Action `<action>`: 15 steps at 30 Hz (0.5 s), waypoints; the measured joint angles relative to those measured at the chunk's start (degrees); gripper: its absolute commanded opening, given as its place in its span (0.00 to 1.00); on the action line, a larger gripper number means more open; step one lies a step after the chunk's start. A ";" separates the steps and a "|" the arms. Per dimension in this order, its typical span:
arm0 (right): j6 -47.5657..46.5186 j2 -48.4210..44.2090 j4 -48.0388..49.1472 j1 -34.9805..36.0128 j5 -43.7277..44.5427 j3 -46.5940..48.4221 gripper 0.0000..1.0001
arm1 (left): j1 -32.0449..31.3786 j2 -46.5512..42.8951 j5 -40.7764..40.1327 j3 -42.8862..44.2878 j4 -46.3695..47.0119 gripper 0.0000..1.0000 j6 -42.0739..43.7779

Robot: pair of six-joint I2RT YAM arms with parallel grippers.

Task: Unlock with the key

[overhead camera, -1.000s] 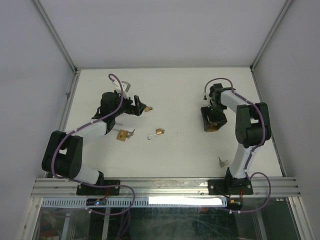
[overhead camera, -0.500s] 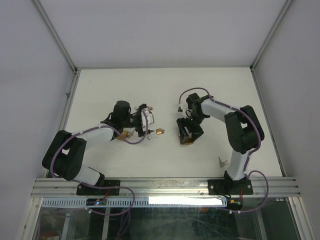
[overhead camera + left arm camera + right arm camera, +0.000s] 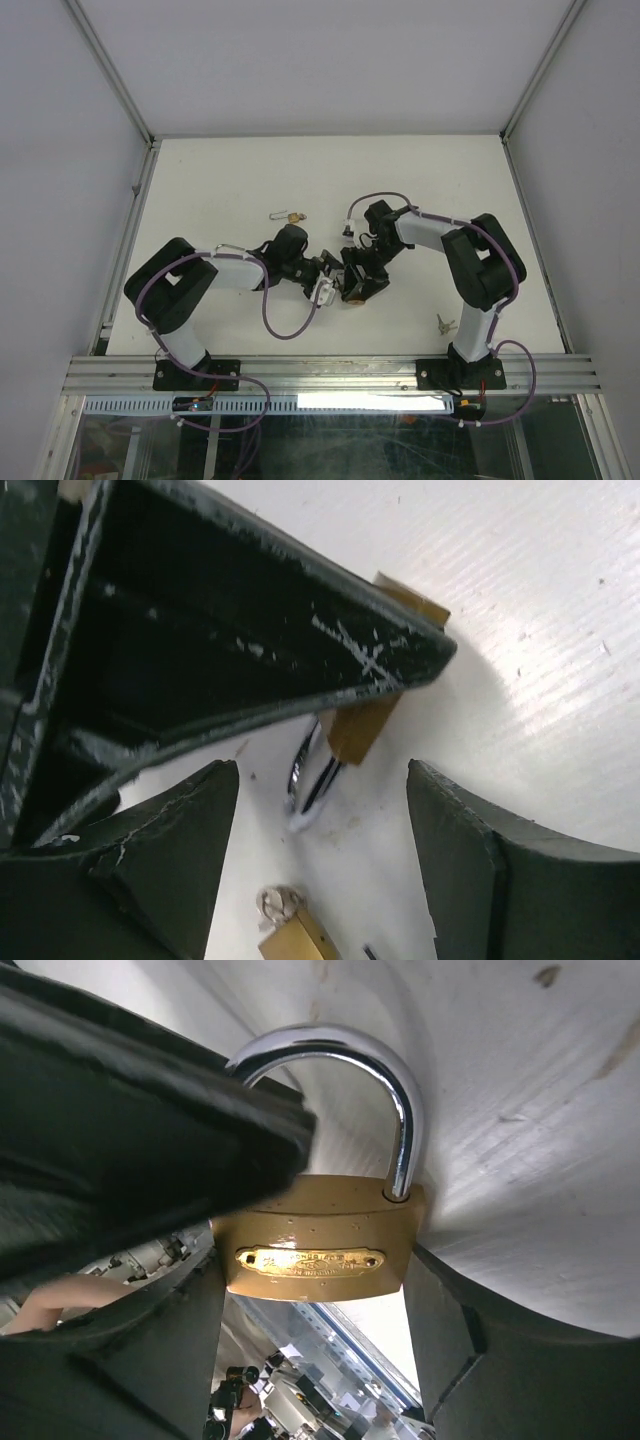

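A large brass padlock (image 3: 315, 1250) with a steel shackle (image 3: 400, 1110) hangs above the table, my right gripper (image 3: 312, 1295) shut on its body. From above, this padlock (image 3: 352, 297) is at the table's centre front in the right gripper (image 3: 356, 282). My left gripper (image 3: 324, 283) is right beside it, touching or nearly so. The left gripper (image 3: 322, 870) is open around the held padlock's shackle, not yet shut on it. Ahead of it is the same padlock, part hidden by the right gripper's dark finger. A small silver key (image 3: 443, 322) lies near the right arm's base.
A small brass lock (image 3: 290, 216) with a silver shackle lies at the back, left of centre. At the bottom of the left wrist view is a brass block (image 3: 300, 940) with a round silver piece on it. Grey walls close in the table's sides.
The left arm swung from the back left to the centre front and its jaws narrowed somewhat. The right arm carried the padlock leftward and nearer, meeting the left gripper.
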 measured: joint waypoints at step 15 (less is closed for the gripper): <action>-1.57 -2.89 2.29 -1.05 -2.08 -2.51 0.27 | -3.21 2.19 -1.33 1.70 -1.95 0.00 8.59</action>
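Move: The shackle of the padlock held by the right hand lies just off the left fingertips, roughly 2 cm to the left hand's right, 1 cm back and slightly below. From the right hand point, which is on that padlock's body, the shackle is about 4 cm forward and 4 cm left. A small padlock lies on the table some 3 cm ahead and 5 cm left of the left hand; another lies about 15 cm ahead and 11 cm left of it. The left fingers shut almost fully on the padlock's shackle, pinching its near leg close to the brass body, as the left hand edges about 2 cm right and slightly back and down, the wrist turning under 10 degrees. The right hand keeps its hold on the body, easing back a touch, then forward again and up by about half a centimetre. ##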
